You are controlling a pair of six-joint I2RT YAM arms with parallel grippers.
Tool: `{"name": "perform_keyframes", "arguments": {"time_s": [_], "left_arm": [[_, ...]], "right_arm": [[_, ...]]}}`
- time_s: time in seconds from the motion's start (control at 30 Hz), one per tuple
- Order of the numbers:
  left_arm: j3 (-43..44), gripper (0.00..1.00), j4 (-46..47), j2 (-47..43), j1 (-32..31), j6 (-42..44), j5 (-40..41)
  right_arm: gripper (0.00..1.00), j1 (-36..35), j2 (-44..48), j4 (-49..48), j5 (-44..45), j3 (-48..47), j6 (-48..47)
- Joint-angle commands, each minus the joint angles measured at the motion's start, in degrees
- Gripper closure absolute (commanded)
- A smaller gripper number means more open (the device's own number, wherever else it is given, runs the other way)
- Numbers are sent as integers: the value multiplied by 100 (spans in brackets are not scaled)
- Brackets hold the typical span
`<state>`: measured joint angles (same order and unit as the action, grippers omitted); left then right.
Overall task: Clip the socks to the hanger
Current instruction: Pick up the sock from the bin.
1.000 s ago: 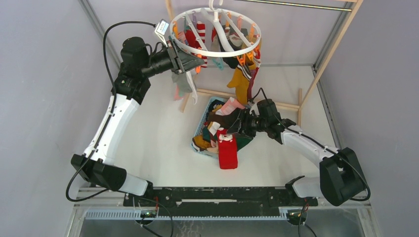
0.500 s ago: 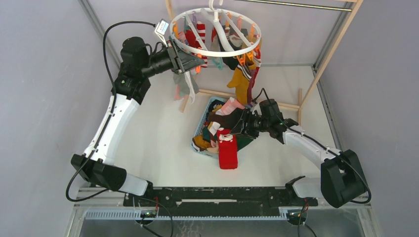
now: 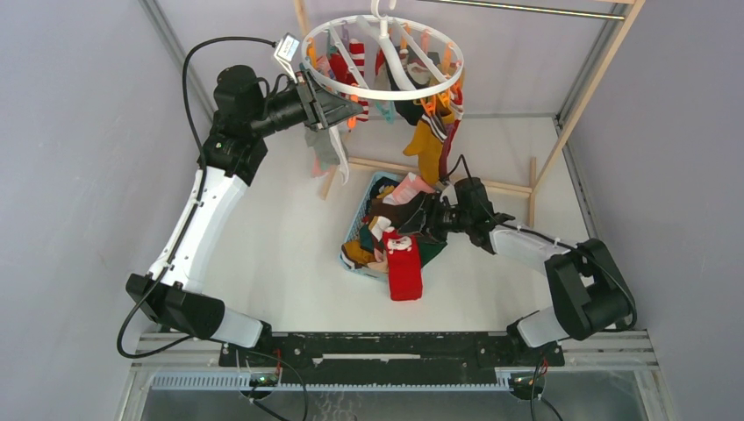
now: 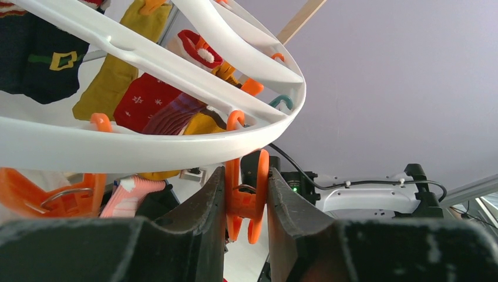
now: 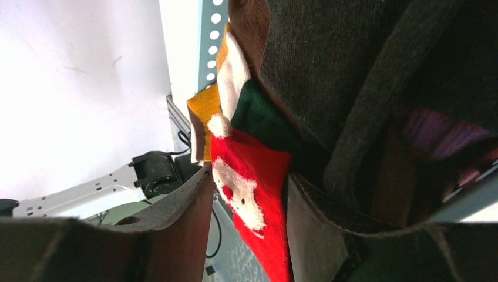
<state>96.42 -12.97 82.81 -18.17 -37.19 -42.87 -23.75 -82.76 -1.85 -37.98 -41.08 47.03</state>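
The white ring hanger (image 3: 395,77) hangs at the top centre with several socks clipped on it, among them a mustard sock (image 3: 427,145) and a grey sock (image 3: 323,149). My left gripper (image 3: 353,107) is at the ring's left rim. In the left wrist view it (image 4: 246,176) is shut on an orange clip (image 4: 248,202) under the ring (image 4: 147,147), and the clip's mouth is parted. My right gripper (image 3: 411,230) is in the basket of socks. In the right wrist view its jaws (image 5: 246,182) stand open around a red Santa sock (image 5: 258,194), which also shows from above (image 3: 404,272).
The light-blue basket (image 3: 354,230) holds several mixed socks at the table's centre. The wooden frame (image 3: 590,86) with its metal rod stands behind and to the right. Grey walls close both sides.
My right arm's elbow has swung in and dropped, and the wrist has turned at the basket. The red sock stays draped over the basket edge. The left arm has not moved.
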Motion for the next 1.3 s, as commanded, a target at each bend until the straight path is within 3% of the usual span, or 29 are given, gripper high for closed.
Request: {"name": "perform_keyframes", "arguments": {"time_s": [0.0, 0.43, 0.7, 0.83, 1.27], "left_arm": [[46, 100, 196, -166, 64, -51, -63], [9, 100, 225, -189, 66, -69, -140], [-9, 100, 225, -200, 65, -69, -186], [-9, 100, 226, -195, 65, -86, -203], [-114, 100, 510, -189, 66, -335, -628]], "right_arm": [[47, 110, -174, -1187, -318, 161, 610], [65, 153, -748, -3015, -307, 618, 1650], [86, 145, -662, -3602, -297, 786, 1920], [95, 46, -343, -4767, -370, 1043, 2114], [100, -822, 102, -7619, -78, 836, 1410]]}}
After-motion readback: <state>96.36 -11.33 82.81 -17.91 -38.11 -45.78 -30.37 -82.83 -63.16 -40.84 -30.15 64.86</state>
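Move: The red Santa sock lies with its cuff between the right hand's open fingers; its middle is about 7 cm back from that hand, straight in line sideways and some 4 cm lower, the foot hanging out over the bin's near end. In the bin, the green sock lies about 6 cm to the hand's right and 4 cm back, the mustard sock some 10 cm left and 5 cm back. From the left hand, the red sock is about 15 cm back, 8 cm right and 37 cm below. The right fingers pinch the red sock's cuff, closing from half open to shut while the hand eases about 2 cm forward and slightly down into the bin. Then the hand pulls the cuff up and away from the pile, rising about 12 cm and drifting some 4 cm left and back, the fingers swinging up from a downward slant to roughly level. ##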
